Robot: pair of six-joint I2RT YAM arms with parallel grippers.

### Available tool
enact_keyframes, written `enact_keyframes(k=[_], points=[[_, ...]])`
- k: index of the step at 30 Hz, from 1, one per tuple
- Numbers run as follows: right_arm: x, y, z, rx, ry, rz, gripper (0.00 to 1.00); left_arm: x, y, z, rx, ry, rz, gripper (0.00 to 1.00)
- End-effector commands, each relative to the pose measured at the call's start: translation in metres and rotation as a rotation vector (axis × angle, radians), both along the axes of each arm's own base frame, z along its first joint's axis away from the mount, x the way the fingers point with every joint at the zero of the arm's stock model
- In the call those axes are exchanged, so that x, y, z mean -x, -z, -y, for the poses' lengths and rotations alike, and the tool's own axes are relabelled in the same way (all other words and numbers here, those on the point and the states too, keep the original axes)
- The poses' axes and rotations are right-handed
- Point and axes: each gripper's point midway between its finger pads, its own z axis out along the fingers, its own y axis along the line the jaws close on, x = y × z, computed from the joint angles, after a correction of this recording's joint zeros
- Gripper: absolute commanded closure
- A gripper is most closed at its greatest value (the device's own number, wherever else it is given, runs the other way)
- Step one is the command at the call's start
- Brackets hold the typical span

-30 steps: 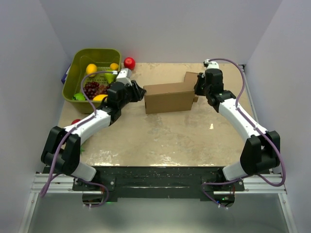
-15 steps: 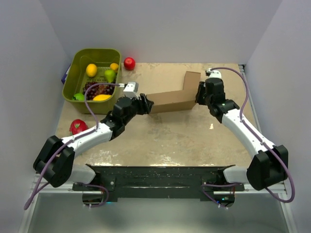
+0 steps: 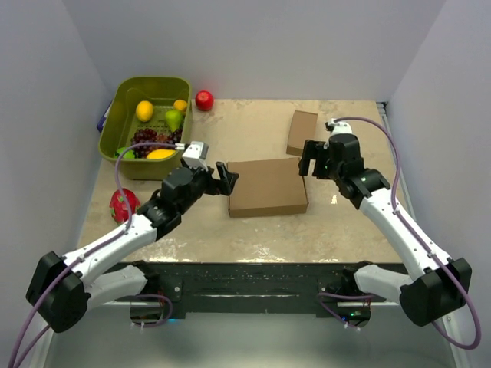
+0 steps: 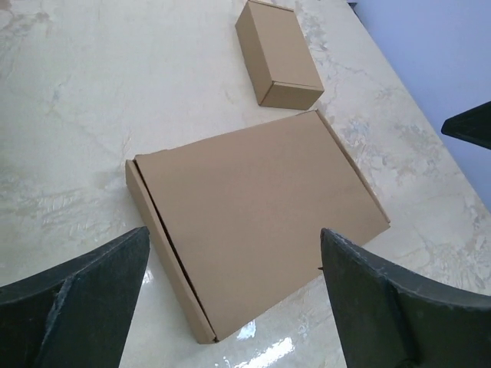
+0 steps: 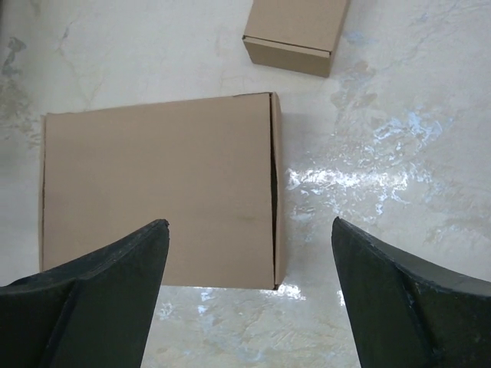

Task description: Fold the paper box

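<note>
The paper box (image 3: 267,186) lies flat and closed on the marble table, a shallow brown cardboard rectangle; it also shows in the left wrist view (image 4: 253,199) and the right wrist view (image 5: 153,192). My left gripper (image 3: 223,177) hovers just off its left edge, open, with nothing between its fingers (image 4: 234,232). Above the box's right rear corner my right gripper (image 3: 310,159) hangs open and empty (image 5: 249,223). Neither gripper touches the box.
A much smaller cardboard box (image 3: 301,132) sits behind the paper box to the right. A green basket (image 3: 149,80) of fruit stands at the back left, a red apple (image 3: 204,100) beside it. A red fruit (image 3: 121,204) lies near the left arm.
The box stood on edge between the two grippers; now it lies flat. Both grippers have opened, let go and drawn back toward the near side.
</note>
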Motion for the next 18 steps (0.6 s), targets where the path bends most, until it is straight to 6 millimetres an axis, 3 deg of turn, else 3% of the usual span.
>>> enact_keyframes(k=[1, 4, 6, 7, 8, 10, 11, 14, 16, 18], points=[[-0.019, -0.012, -0.016, -0.045, -0.068, 0.029, 0.1, -0.023, -0.013, -0.013, -0.045, -0.055, 0.018, 0.02], [-0.039, -0.014, -0.019, -0.094, -0.099, 0.052, 0.09, -0.049, -0.024, -0.032, -0.02, -0.087, 0.013, 0.02], [-0.053, -0.023, -0.002, -0.121, -0.068, 0.083, 0.09, -0.062, -0.034, -0.046, -0.004, -0.114, 0.018, 0.02], [-0.059, -0.028, -0.001, -0.151, -0.083, 0.102, 0.09, -0.074, -0.048, -0.064, 0.002, -0.16, 0.04, 0.02], [-0.066, -0.031, 0.019, -0.169, -0.044, 0.114, 0.09, -0.078, -0.053, -0.072, -0.004, -0.175, 0.047, 0.02], [-0.072, -0.04, 0.035, -0.218, -0.041, 0.145, 0.09, -0.086, -0.072, -0.095, 0.008, -0.205, 0.062, 0.01], [-0.076, -0.043, 0.064, -0.237, 0.025, 0.16, 0.09, -0.087, -0.077, -0.104, 0.015, -0.216, 0.067, 0.01], [-0.07, -0.055, 0.098, -0.248, 0.095, 0.21, 0.09, -0.082, -0.098, -0.127, 0.01, -0.214, 0.111, 0.0], [-0.065, -0.061, 0.111, -0.226, 0.138, 0.233, 0.09, -0.074, -0.118, -0.134, -0.024, -0.223, 0.17, 0.0], [-0.057, -0.073, 0.119, -0.191, 0.179, 0.277, 0.09, -0.063, -0.12, -0.144, -0.071, -0.253, 0.159, 0.0]])
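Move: Ahead and to the right of the left hand, the folded paper box lies about 9 cm out and 11 cm across; from the right hand it is roughly 5 cm ahead and 10 cm to the left. Both hands hang some 16 cm above it. The small box stands about 24 cm straight ahead of the right hand. The green bin sits some 26 cm ahead and 27 cm left of the left hand. Drawing apart with empty, already wide-open fingers, both hands ease forward and then swing outward, away from the folded box. The left goes about 14 cm left towards the green bin, rising some 8 cm and turning counter-clockwise; the right, after dipping slightly, sweeps some 12 cm right, 6 cm farther out, rolling left side up and turning a little clockwise. ##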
